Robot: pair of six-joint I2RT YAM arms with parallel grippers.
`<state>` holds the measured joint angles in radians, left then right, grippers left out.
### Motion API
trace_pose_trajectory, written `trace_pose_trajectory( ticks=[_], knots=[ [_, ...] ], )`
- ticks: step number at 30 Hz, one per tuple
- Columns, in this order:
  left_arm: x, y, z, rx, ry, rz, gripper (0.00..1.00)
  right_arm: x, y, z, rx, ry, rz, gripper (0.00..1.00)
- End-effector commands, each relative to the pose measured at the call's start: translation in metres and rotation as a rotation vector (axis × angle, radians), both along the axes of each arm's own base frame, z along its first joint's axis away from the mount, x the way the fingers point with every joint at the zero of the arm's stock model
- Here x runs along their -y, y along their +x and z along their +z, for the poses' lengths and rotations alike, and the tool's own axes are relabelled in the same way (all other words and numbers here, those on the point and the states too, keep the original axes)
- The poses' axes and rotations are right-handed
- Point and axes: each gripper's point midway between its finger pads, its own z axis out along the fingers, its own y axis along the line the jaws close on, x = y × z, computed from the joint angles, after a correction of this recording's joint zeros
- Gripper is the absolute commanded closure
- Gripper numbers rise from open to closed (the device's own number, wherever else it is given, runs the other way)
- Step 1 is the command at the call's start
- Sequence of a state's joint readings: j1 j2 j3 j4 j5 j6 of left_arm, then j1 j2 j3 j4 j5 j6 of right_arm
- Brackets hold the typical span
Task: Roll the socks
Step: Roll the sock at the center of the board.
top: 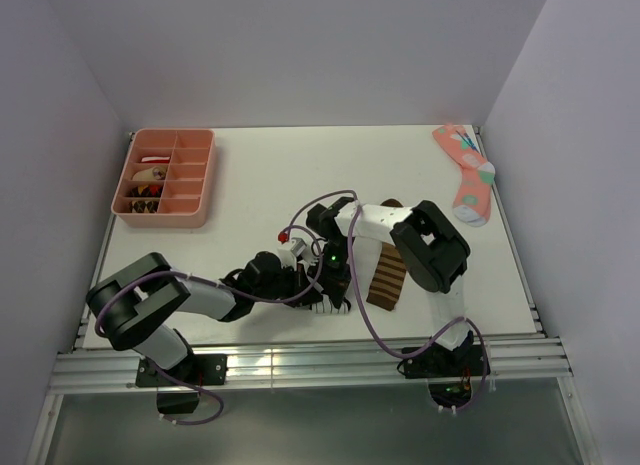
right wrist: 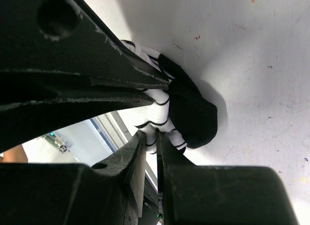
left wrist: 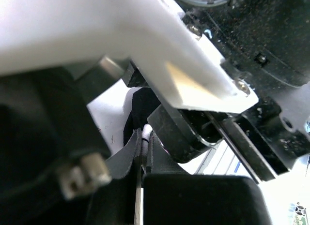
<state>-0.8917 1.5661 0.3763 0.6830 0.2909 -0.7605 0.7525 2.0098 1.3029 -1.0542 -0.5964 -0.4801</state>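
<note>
The small white sock (right wrist: 160,106) with thin black stripes and a black end lies bunched near the table's front, mostly hidden under both wrists in the top view (top: 322,307). My right gripper (right wrist: 151,140) is shut on a fold of its striped fabric. My left gripper (left wrist: 143,143) is shut on a thin white strip of the same sock (left wrist: 145,134). The two grippers meet over it, left (top: 303,275) against right (top: 335,277). The brown-and-tan striped sock (top: 388,277) lies flat just right of them, partly under the right arm.
A pink sock with coloured dots (top: 468,175) lies at the back right corner. A pink divided tray (top: 190,217) holding small items stands at the back left. The table's front rail (top: 300,360) runs close in front of the grippers.
</note>
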Motion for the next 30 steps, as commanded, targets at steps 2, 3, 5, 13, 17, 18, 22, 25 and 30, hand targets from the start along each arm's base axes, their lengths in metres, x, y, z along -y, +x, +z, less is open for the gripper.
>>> trace_pose_trajectory(
  ticks=[2, 3, 5, 13, 17, 18, 22, 25, 30],
  knots=[
    [-0.008, -0.026, -0.018, -0.139, 0.064, -0.029, 1.0, 0.023, 0.036, -0.065, 0.261, -0.101, 0.194, 0.88],
    [-0.009, -0.026, -0.016, -0.134, 0.061, -0.023, 1.0, 0.025, 0.036, -0.065, 0.264, -0.106, 0.194, 0.88],
    [-0.011, -0.027, -0.014, -0.127, 0.053, -0.02, 0.99, 0.027, 0.039, -0.067, 0.284, -0.116, 0.192, 0.88],
    [-0.024, -0.024, 0.001, -0.065, 0.015, 0.04, 0.58, 0.032, 0.046, -0.064, 0.307, -0.143, 0.232, 0.9],
    [-0.032, -0.022, 0.002, -0.049, 0.005, 0.084, 0.52, 0.034, 0.048, -0.067, 0.306, -0.163, 0.239, 0.9],
    [-0.033, -0.021, 0.002, -0.048, 0.003, 0.093, 0.51, 0.035, 0.048, -0.068, 0.304, -0.166, 0.242, 0.9],
    [-0.032, -0.018, -0.003, -0.053, 0.009, 0.11, 0.48, 0.034, 0.048, -0.068, 0.299, -0.17, 0.244, 0.91],
    [-0.028, -0.013, -0.007, -0.059, 0.015, 0.119, 0.47, 0.034, 0.048, -0.069, 0.295, -0.175, 0.244, 0.91],
    [-0.016, -0.01, -0.007, -0.069, -0.004, 0.09, 0.47, 0.035, 0.047, -0.07, 0.289, -0.179, 0.247, 0.91]
  ],
)
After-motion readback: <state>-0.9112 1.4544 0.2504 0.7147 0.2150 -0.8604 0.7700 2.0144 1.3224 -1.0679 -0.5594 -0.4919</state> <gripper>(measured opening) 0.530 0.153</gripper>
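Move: The left fingers are shut on the near end of the striped sock's roll, its middle about 3 cm to their right, 1 cm back and 1 cm lower. The right fingers pinch its other end, with that middle some 2 cm to their left and level in reach. The brown sock lies about 19 cm right of the left hand and 11 cm farther out, some 2 cm lower. Left fingers half-open off the sock, draw left and back about 3 cm, then edge in; right keeps pinching. ##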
